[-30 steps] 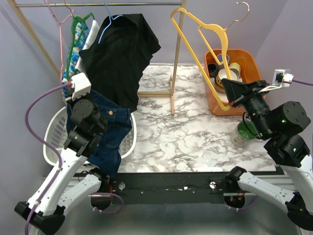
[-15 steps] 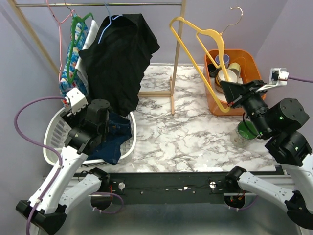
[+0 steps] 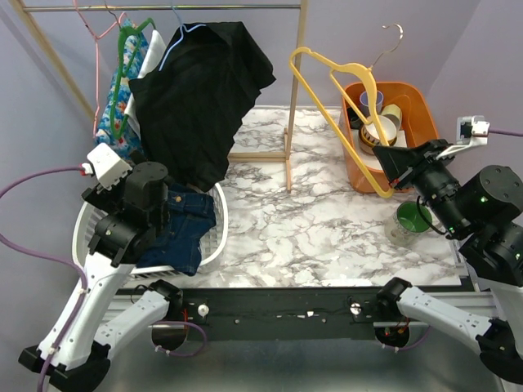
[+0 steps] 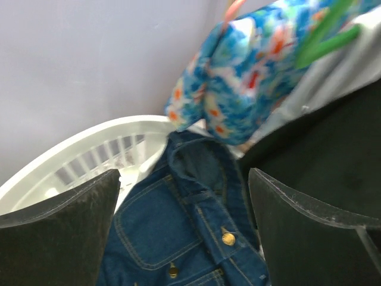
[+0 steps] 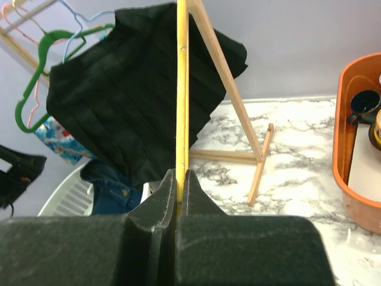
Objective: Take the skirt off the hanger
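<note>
The black skirt (image 3: 196, 98) hangs on the light-blue hanger (image 3: 174, 42) from the rail at the back left. It also shows in the right wrist view (image 5: 119, 101), with the hanger's hook (image 5: 77, 27) above it, and at the right edge of the left wrist view (image 4: 333, 149). My left gripper (image 3: 159, 208) is open and empty (image 4: 183, 179), below the skirt and apart from it. My right gripper (image 3: 392, 175) is shut on a yellow hanger (image 5: 183, 89), far to the right of the skirt.
A navy denim garment (image 4: 178, 232) lies in the white basket (image 3: 86, 237) under my left gripper. A floral garment (image 3: 114, 114) on a green hanger (image 3: 127, 49) hangs left of the skirt. A wooden rack post (image 3: 298, 98), an orange bin (image 3: 409, 94) and a green cup (image 3: 409, 219) stand at the right.
The denim garment went from hanging at my left gripper down into the basket, and the left arm drew back to the left. The right arm shifted the yellow hanger slightly right.
</note>
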Available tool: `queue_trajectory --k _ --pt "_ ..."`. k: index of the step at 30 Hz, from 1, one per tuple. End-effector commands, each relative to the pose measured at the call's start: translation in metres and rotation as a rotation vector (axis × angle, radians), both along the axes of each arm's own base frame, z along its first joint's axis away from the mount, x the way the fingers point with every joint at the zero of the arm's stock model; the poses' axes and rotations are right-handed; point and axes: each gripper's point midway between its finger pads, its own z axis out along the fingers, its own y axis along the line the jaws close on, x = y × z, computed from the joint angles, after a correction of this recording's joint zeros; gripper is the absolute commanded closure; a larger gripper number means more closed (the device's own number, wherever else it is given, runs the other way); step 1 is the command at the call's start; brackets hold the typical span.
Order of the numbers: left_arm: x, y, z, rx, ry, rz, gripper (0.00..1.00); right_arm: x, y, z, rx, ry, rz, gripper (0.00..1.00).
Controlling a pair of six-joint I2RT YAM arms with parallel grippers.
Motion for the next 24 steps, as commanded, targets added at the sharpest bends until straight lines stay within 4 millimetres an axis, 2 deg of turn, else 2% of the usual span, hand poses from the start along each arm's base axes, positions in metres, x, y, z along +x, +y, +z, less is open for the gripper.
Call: queue_trajectory --k 1,2,3,6,8,9,10,11,14,17,20,22,23,24 --pt "0.016 -0.029 0.05 0.026 -0.11 -0.285 0.01 -0.019 0.0 0.005 -0.046 0.032 0.075 0.99" --pt "0.017 -0.035 0.058 0.042 -0.126 -0.336 0.01 -0.023 0.002 0.006 -0.061 0.033 0.096 0.99" --pt "0.021 -0.049 0.069 0.046 -0.162 -0.435 0.01 -0.028 0.0 0.014 -0.068 0.018 0.109 0.99" --pt "0.02 -0.058 0.082 0.08 -0.181 -0.514 0.01 -0.043 0.003 0.015 -0.137 0.003 0.188 0.99" --pt "0.025 -0.069 0.081 0.109 -0.161 -0.582 0.01 -0.057 0.009 0.022 -0.163 -0.035 0.269 0.99" --pt "0.027 -0.075 0.079 0.125 -0.147 -0.619 0.01 -0.056 0.011 0.023 -0.173 -0.032 0.277 0.99" --pt "0.033 -0.094 0.075 0.142 -0.127 -0.724 0.01 -0.06 0.014 0.025 -0.178 -0.032 0.303 0.99" --pt "0.035 -0.103 0.071 0.158 -0.111 -0.777 0.01 -0.058 0.018 0.025 -0.182 -0.027 0.315 0.99" --pt "0.039 -0.134 0.057 0.162 -0.055 -0.946 0.01 -0.042 0.036 0.019 -0.193 0.01 0.336 0.99" --pt "0.039 -0.155 0.042 0.154 -0.011 -1.059 0.01 -0.023 0.057 0.015 -0.19 0.048 0.362 0.99" --pt "0.037 -0.157 0.032 0.13 0.036 -1.074 0.01 0.004 0.072 0.012 -0.183 0.083 0.325 0.99" --pt "0.034 -0.147 0.019 0.055 0.104 -0.999 0.02 0.014 0.074 0.019 -0.174 0.079 0.299 0.99" --pt "0.032 -0.144 0.013 0.021 0.124 -0.972 0.02 0.027 0.078 0.016 -0.186 0.097 0.269 0.99" --pt "0.028 -0.135 0.0 -0.006 0.175 -0.921 0.01 0.032 0.078 0.022 -0.181 0.085 0.254 0.99"
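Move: The empty left gripper's likely next thing, the yellow hanger, has its middle about 42 cm to its right, 12 cm ahead and 17 cm above; the denim skirt in the basket is about 8 cm right, 2 cm back and 26 cm below, and the hanging black skirt some 17 cm right and 15 cm ahead, level. From the right hand, already gripping its corner, the hanger's middle is about 13 cm ahead, 7 cm left and 4 cm higher; the orange box is roughly 22 cm ahead, 14 cm right and 40 cm below. The open left gripper leaves its place over the basket for the right and the yellow hanger, travelling about 14 cm and a little forward, rising first and then sinking most of the way back, while the wrist swings some 55 degrees clockwise. The right hand keeps its pinch on the hanger's corner, draws back and slightly up, then comes forward again and leftward to end about 7 cm left, turning counter-clockwise and rolling its left side down so the free end swings towards the left hand. ##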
